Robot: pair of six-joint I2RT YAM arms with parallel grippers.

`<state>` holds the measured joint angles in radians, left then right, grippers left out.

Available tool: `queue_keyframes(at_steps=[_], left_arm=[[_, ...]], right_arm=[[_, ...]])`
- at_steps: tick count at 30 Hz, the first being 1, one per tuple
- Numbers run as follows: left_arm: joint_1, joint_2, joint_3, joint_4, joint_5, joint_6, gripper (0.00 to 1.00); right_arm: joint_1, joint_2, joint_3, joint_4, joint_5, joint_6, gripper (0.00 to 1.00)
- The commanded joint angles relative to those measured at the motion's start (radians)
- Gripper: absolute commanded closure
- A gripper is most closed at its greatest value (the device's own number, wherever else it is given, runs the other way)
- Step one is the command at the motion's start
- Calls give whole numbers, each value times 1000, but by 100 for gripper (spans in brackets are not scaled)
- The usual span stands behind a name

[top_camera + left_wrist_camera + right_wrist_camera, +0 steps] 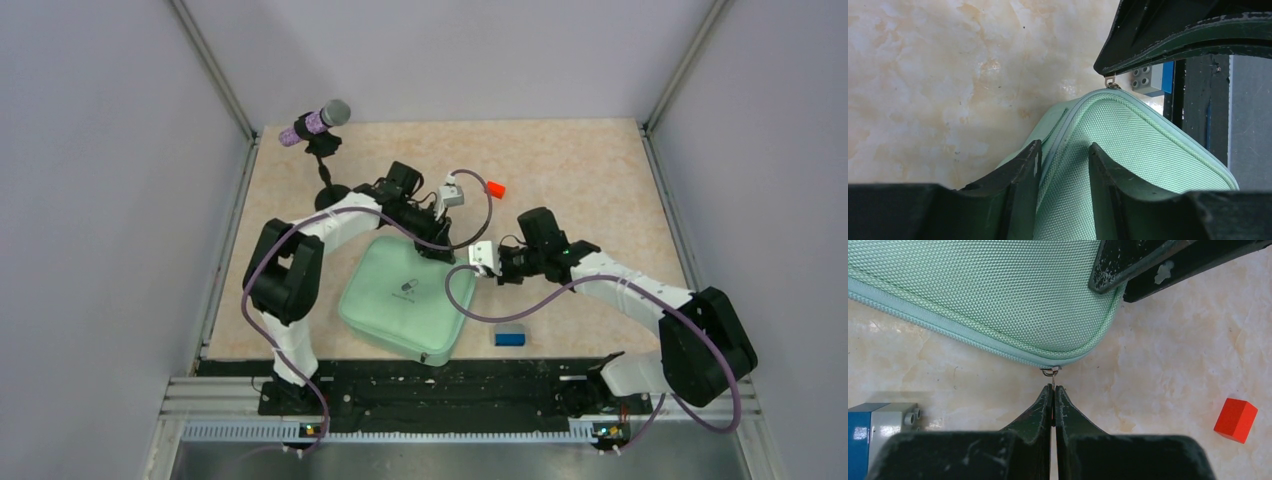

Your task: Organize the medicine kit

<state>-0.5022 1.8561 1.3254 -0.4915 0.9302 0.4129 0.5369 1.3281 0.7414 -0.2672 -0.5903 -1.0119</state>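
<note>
The medicine kit (pixel 405 295), a mint-green woven case, lies zipped shut at the front edge of the table, left of centre. At its far corner my left gripper (pixel 432 248) points down. In the left wrist view its jaws stand apart astride the zip seam, and the left gripper (pixel 1064 146) has its fingertips against the kit's fabric (pixel 1148 145). My right gripper (pixel 1053 386) is shut on the metal zipper pull (pixel 1050 371) at the kit's right corner (pixel 998 290). From above, the right gripper (pixel 470 262) sits just off that corner.
A blue and grey block (pixel 510 338) lies near the front edge, right of the kit. A small red block (pixel 494 187) sits farther back. A microphone on a stand (pixel 318 125) is at the back left. Grey walls enclose the table.
</note>
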Motion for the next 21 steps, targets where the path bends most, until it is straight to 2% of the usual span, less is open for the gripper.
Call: queue_keyframes(at_steps=[1,5,10,16,21], left_arm=[[-18,54,45,-37,18,21,60],[-17,97,73,-56,34,26,74],[-14,98,84,-131,4,82,100],[36,-11,-15,-3,-156,0,100],[123,-98,-87,157,-341,-175,100]], right_arm=[[6,-29,41,-1,24,-20,100],[8,-30,39,2,28,-20,100],[9,-35,37,10,47,-13,100],[8,-45,45,-21,29,4,100],[9,-60,28,-52,8,11,100]])
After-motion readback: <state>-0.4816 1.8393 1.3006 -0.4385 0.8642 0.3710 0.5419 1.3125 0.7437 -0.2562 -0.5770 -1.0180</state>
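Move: The left hand's half-open fingers already straddle the medicine kit's far rim by its far right corner, about 1 cm to the hand's right and 1 cm below; the kit's middle is some 9 cm back and 9 cm left. The zipper pull, held in the right fingers, sits roughly 4 cm back and 7 cm right of the left hand. From the right hand, that rim is about 4 cm ahead, 6 cm left. The left fingers close fully and pinch the kit's rim near the far right corner, easing about 1 cm to the right and slightly down as they shut. Once closed, the left hand reverses, drawing roughly 2 cm left and 1 cm forward with its grip kept, while the right hand stays in place, holding the zipper pull until it just starts to rise. ##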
